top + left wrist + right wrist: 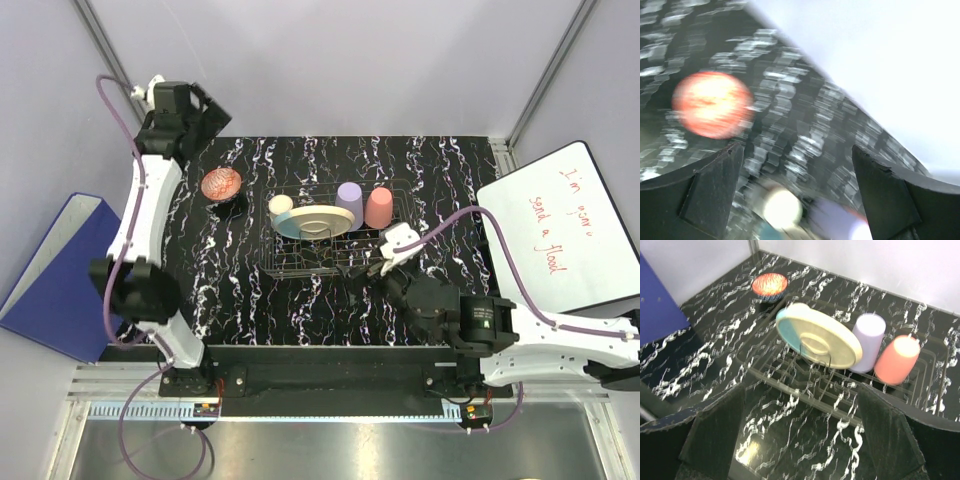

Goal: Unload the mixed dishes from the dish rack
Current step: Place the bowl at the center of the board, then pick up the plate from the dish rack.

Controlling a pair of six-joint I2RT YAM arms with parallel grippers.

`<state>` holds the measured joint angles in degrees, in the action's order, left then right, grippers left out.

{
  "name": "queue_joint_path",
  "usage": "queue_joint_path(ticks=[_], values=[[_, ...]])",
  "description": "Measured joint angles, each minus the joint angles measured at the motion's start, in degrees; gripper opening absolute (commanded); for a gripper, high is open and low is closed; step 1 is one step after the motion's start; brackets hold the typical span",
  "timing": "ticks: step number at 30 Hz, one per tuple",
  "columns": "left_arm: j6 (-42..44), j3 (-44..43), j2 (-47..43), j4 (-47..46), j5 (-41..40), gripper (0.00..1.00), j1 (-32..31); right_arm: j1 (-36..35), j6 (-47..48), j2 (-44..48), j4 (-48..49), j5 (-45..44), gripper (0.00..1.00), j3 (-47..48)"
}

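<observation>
The dark wire dish rack (300,262) stands mid-table. In it the blue-and-cream plate (310,221) leans on edge, with a whitish cup (281,205) at its left and a lavender cup (349,200) and a salmon-pink cup (379,207) at its right. The red-orange bowl (221,184) sits on the table left of the rack. My left gripper (208,118) is open and empty, high above the table's far left; its blurred view shows the bowl (712,104). My right gripper (382,265) is open and empty at the rack's near right corner, facing the plate (820,337), the lavender cup (867,340) and the salmon cup (896,360).
A whiteboard with red writing (560,230) lies off the table's right edge. A blue folder (50,280) lies off the left edge. Pale walls close in the far side. The table top is black marble pattern (240,290).
</observation>
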<state>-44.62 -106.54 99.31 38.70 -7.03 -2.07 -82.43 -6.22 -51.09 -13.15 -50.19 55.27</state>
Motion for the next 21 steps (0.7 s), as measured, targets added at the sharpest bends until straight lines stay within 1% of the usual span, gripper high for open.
queue_joint_path(ticks=[3,6,8,9,11,12,14,16,18,21], values=[[2.19,1.64,-8.61,-1.38,1.05,0.93,-6.95,4.17,2.23,-2.78,0.92,3.48,1.00,3.19],[3.28,8.98,-17.20,-2.91,2.27,0.93,-12.41,10.99,5.81,-5.35,1.57,7.93,1.00,6.19],[3.45,16.46,-22.60,-4.02,2.49,0.93,-13.70,16.17,10.45,-8.46,1.62,11.30,1.00,8.94],[3.39,19.96,-24.61,-4.15,2.49,0.93,-13.94,17.68,12.31,-9.92,1.57,12.33,1.00,10.05],[3.08,28.61,-29.42,-4.07,2.23,0.94,-14.36,20.68,16.44,-15.04,0.11,14.56,1.00,14.29],[2.95,32.30,-31.45,-3.72,2.08,0.94,-14.45,22.69,18.16,-18.69,-2.08,16.98,1.00,17.88],[2.78,37.62,-35.19,-2.34,1.81,0.94,-14.67,26.23,19.93,-25.24,-4.61,19.80,1.00,23.76],[3.41,39.95,-38.32,-1.57,1.62,0.95,-14.99,29.20,20.90,-30.75,-7.54,21.70,1.00,28.63],[5.40,40.17,-41.24,-1.55,1.57,0.95,-15.65,32.06,20.15,-35.82,-10.38,23.98,1.00,32.98],[10.40,38.99,-43.08,-2.43,2.40,0.97,-17.27,37.40,14.49,-39.60,-13.64,28.13,1.00,36.48]])
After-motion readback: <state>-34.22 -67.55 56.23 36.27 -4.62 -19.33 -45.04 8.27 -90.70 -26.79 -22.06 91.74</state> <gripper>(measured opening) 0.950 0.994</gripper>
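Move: The purple cup stands upended in the rack about 25 cm ahead of the right hand, hardly to its right and some 25 cm below; the pink cup is level with it and 7 cm farther right, while the upright plate lies about 21 cm ahead and 9 cm left of the hand. The set-down bowl is about 3 cm ahead, 2 cm left and 28 cm below the left hand. From that hand, the purple cup is some 8 cm back and 33 cm right. The bowl is already set down and free, and the open left hand draws away from it, some 20 cm back and 9 cm right at height, rising at first, sinking, then lifting slightly, and turning clockwise. Meanwhile the open right hand sweeps forward about 20 cm over the rack towards the purple cup, rising slightly before it sinks, its left side rolling down some 25 degrees; it touches nothing yet. ##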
